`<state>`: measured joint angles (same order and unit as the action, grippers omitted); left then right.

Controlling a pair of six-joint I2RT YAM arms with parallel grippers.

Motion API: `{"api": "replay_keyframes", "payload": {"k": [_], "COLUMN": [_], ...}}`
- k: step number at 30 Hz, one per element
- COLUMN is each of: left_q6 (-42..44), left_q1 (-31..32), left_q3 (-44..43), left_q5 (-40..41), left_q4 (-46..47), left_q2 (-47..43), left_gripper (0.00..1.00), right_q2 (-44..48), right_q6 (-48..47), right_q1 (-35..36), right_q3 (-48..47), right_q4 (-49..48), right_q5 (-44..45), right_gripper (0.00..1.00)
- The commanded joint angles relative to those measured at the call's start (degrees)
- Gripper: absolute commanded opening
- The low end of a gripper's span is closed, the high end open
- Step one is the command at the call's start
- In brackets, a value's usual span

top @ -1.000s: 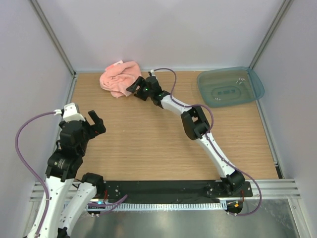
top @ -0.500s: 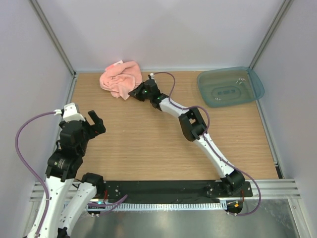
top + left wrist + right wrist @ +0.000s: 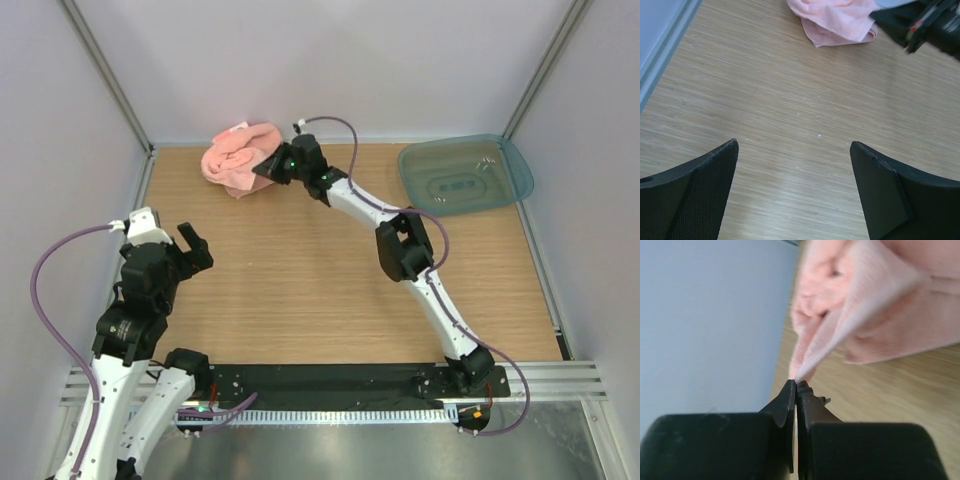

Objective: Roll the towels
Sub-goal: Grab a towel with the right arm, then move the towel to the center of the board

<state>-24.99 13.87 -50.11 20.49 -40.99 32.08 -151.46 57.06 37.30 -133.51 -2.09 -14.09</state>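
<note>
The towels point(image 3: 232, 160) lie in one crumpled salmon-pink heap at the back left corner of the table; I cannot tell one cloth from the other. My right gripper point(image 3: 264, 167) is at the heap's right side, shut on a thin fold of towel point(image 3: 865, 305) pinched at its tips point(image 3: 796, 384). The fold is stretched up from the heap, off the wood. My left gripper point(image 3: 197, 250) hangs open over bare wood at the left, well short of the heap. In the left wrist view the towels point(image 3: 837, 22) show far ahead of its spread tips point(image 3: 794, 145).
A teal see-through tray point(image 3: 465, 175) lies at the back right corner. Grey walls and metal posts close in the table on three sides, and the heap lies close to the back wall. Bare wood point(image 3: 300, 270) fills the middle.
The right gripper has closed on the towel's edge and moved back and up, tugging a fold out of the heap. The left arm has stayed put.
</note>
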Motion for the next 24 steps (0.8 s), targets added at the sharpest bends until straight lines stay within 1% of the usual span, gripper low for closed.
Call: {"api": "replay_keyframes", "payload": {"k": [1,2,4,5,6,7,8,9,10,11,12,14,15,16,17,19,20,24], "left_q6": [0.56,0.56,0.56,0.56,0.56,0.56,0.56,0.65,0.56,0.30,-0.49,-1.37,-2.94,-4.17,-5.14,-8.66,-9.63,-13.85], "left_q1": [0.11,0.11,0.11,0.11,0.02,0.02,0.02,0.02,0.11,0.11,0.02,0.11,0.19,0.19,0.19,0.63,2.11,7.48], "left_q3": [-0.78,-0.78,-0.78,-0.87,-0.87,-0.87,-0.87,-0.96,-1.04,-1.22,-1.83,-2.45,-2.97,-3.24,-3.59,-3.77,-3.51,-2.80], "left_q5": [1.04,1.13,1.22,1.31,1.39,1.65,2.01,2.10,2.18,2.27,2.19,0.70,0.34,-0.27,-2.63,-4.31,-4.49,-1.26], "left_q4": [1.62,1.62,1.62,1.53,1.53,1.44,1.35,1.27,1.18,1.00,0.05,-0.84,-1.45,-1.81,-1.90,-1.20,-0.50,3.19], "left_q2": [0.18,0.27,0.27,0.18,0.18,0.18,0.18,0.35,0.62,0.88,2.19,4.12,5.27,7.89,9.22,13.16,14.23,20.29], "left_gripper": [0.93,0.93,0.93,0.93,0.93,0.93,0.93,0.94,0.94,0.94,0.93,0.92,0.92,0.91,0.90,0.90,0.90,0.90], "right_q2": [18.10,24.31,33.11,37.59,48.52,53.24,58.59,67.00,71.35,74.70,80.30,83.68,84.65,85.79,86.33,87.90,88.52,91.16], "right_q6": [-6.69,-9.05,-11.78,-13.45,-15.64,-16.27,-16.89,-17.15,-17.16,-16.63,-16.02,-15.13,-15.13,-15.05,-14.70,-14.69,-14.78,-15.57], "right_q1": [0.32,0.41,0.41,0.32,0.32,0.49,0.32,0.41,0.32,0.32,0.32,0.41,0.41,0.23,0.23,0.32,0.32,0.32], "right_q3": [-0.27,4.27,11.22,20.31,25.70,30.98,40.60,45.22,49.71,58.11,62.11,71.32,73.11,74.52,77.15,79.36,79.63,78.23], "right_q4": [1.71,3.56,4.97,5.86,6.48,7.70,9.37,11.30,15.06,17.10,19.12,25.09,27.99,32.97,34.59,36.45,36.80,41.01], "right_q5": [-4.36,-4.54,-2.98,-1.40,0.71,3.16,7.45,9.93,11.87,16.41,17.76,20.40,23.20,24.79,25.85,26.39,26.65,31.39], "right_gripper": [0.01,0.01,0.01,0.01,0.01,0.01,0.01,0.01,0.01,0.01,0.01,0.01,0.01,0.01,0.01,0.01,0.01,0.01]}}
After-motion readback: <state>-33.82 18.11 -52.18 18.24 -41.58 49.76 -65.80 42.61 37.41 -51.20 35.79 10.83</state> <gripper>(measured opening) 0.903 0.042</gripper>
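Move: The pink towel is already pinched by a corner in the right hand, with the rest of the towel heap about 9 cm ahead, 5 cm to its left and 8 cm below. The open table it is taken to lies some 29 cm back, 32 cm right and 11 cm below; the green bin stands about 54 cm right and 4 cm ahead. From the left hand, that open spot is about 50 cm right, 2 cm ahead and 22 cm below. The towel, still pinched at its corner, is drawn off the heap by the right hand in a fast high arc: up nearly 30 cm while sweeping back and right over the table, then down to its starting height, fingers tipping downward about 40 degrees with the grip kept. Late on, the empty, open left hand sinks about 5 cm, easing right and forward and tipping down. ##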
